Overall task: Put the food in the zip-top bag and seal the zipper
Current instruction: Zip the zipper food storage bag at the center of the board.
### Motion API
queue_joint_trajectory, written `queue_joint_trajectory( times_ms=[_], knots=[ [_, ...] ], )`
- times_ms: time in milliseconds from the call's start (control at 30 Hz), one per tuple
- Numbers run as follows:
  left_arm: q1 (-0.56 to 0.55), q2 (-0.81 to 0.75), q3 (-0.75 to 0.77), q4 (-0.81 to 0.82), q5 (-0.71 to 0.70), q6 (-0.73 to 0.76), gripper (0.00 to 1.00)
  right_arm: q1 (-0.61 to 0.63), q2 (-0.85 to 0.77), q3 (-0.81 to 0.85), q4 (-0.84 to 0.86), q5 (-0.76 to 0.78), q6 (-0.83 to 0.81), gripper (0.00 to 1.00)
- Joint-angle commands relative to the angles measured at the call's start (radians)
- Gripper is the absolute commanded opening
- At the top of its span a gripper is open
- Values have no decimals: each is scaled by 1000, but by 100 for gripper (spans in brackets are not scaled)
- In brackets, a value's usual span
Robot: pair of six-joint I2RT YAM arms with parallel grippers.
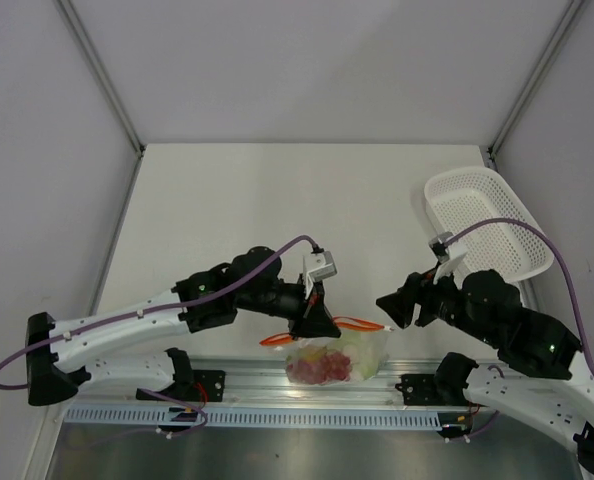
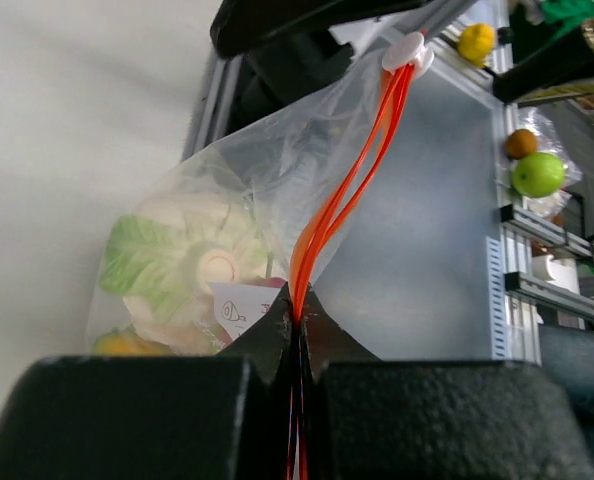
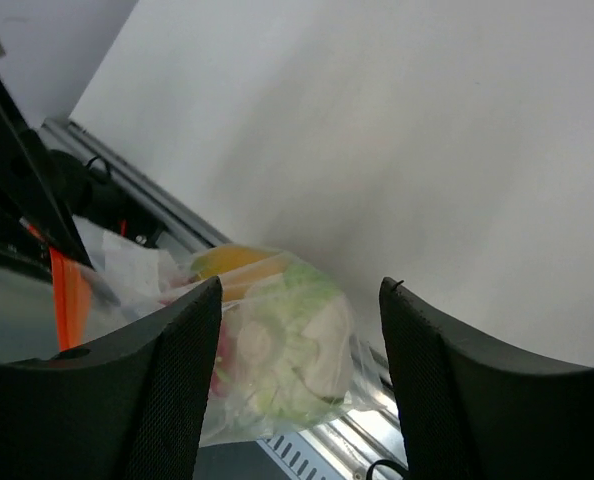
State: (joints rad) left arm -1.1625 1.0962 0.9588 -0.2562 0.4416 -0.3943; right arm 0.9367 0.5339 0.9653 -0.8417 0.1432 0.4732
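Observation:
The clear zip-top bag (image 1: 339, 357) hangs at the table's near edge between the two arms. Inside it are the food pieces: dark red grapes (image 1: 319, 370), a green-and-white leafy piece (image 2: 182, 258) and a yellow-orange fruit (image 3: 235, 264). The orange-red zipper (image 2: 345, 185) runs along the bag's mouth to a white slider (image 2: 408, 50) at its far end. My left gripper (image 2: 299, 322) is shut on the zipper strip near its middle. My right gripper (image 1: 389, 306) is open just right of the bag. Its fingers (image 3: 192, 330) frame the bag (image 3: 287, 350) without touching it.
A white mesh basket (image 1: 482, 218) stands at the back right of the table. A metal rail (image 1: 277, 388) runs along the near edge under the bag. Loose toy fruits (image 2: 537, 172) lie beyond the table in the left wrist view.

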Motion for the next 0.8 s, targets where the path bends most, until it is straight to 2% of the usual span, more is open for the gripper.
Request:
queue_joint_trajectory(
  times_ms=[0, 167, 500, 767],
  knots=[
    [36, -71, 24, 2, 140, -1, 1, 4, -57, -22, 124, -192, -113, 66],
    [50, -47, 41, -58, 118, -14, 1, 4, -77, -27, 138, -188, -119, 66],
    [82, -44, 37, -12, 262, -44, 1, 2, -118, -2, 46, -195, -114, 65],
    [185, -55, 87, 24, 437, -133, 1, 2, -89, -27, 118, -450, -116, 66]
  ],
)
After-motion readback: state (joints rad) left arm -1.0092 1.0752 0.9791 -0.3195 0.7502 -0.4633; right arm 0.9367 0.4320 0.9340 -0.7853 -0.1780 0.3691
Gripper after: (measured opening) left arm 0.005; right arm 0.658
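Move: The zipper's white slider, at the right-hand end of the orange zipper, is about 6 cm back from the open right hand, 3 cm to its left and 3 cm lower. From the right hand, the left gripper, shut on the zipper, is some 7 cm back and 16 cm left; the bagged food hangs about 12 cm back, 15 cm left and 11 cm below. From the left hand the slider is about 13 cm right, 1 cm ahead and nearly level. Drawing back about 5 cm towards the slider end of the zipper, the right hand also rises and eases left by 2 cm each and swings some 20 degrees counter-clockwise, fingers staying open. The left hand keeps its pinch on the zipper, carrying the bag about 2 cm left and, after a dip, 2 cm up, while rolling roughly 10 degrees. ##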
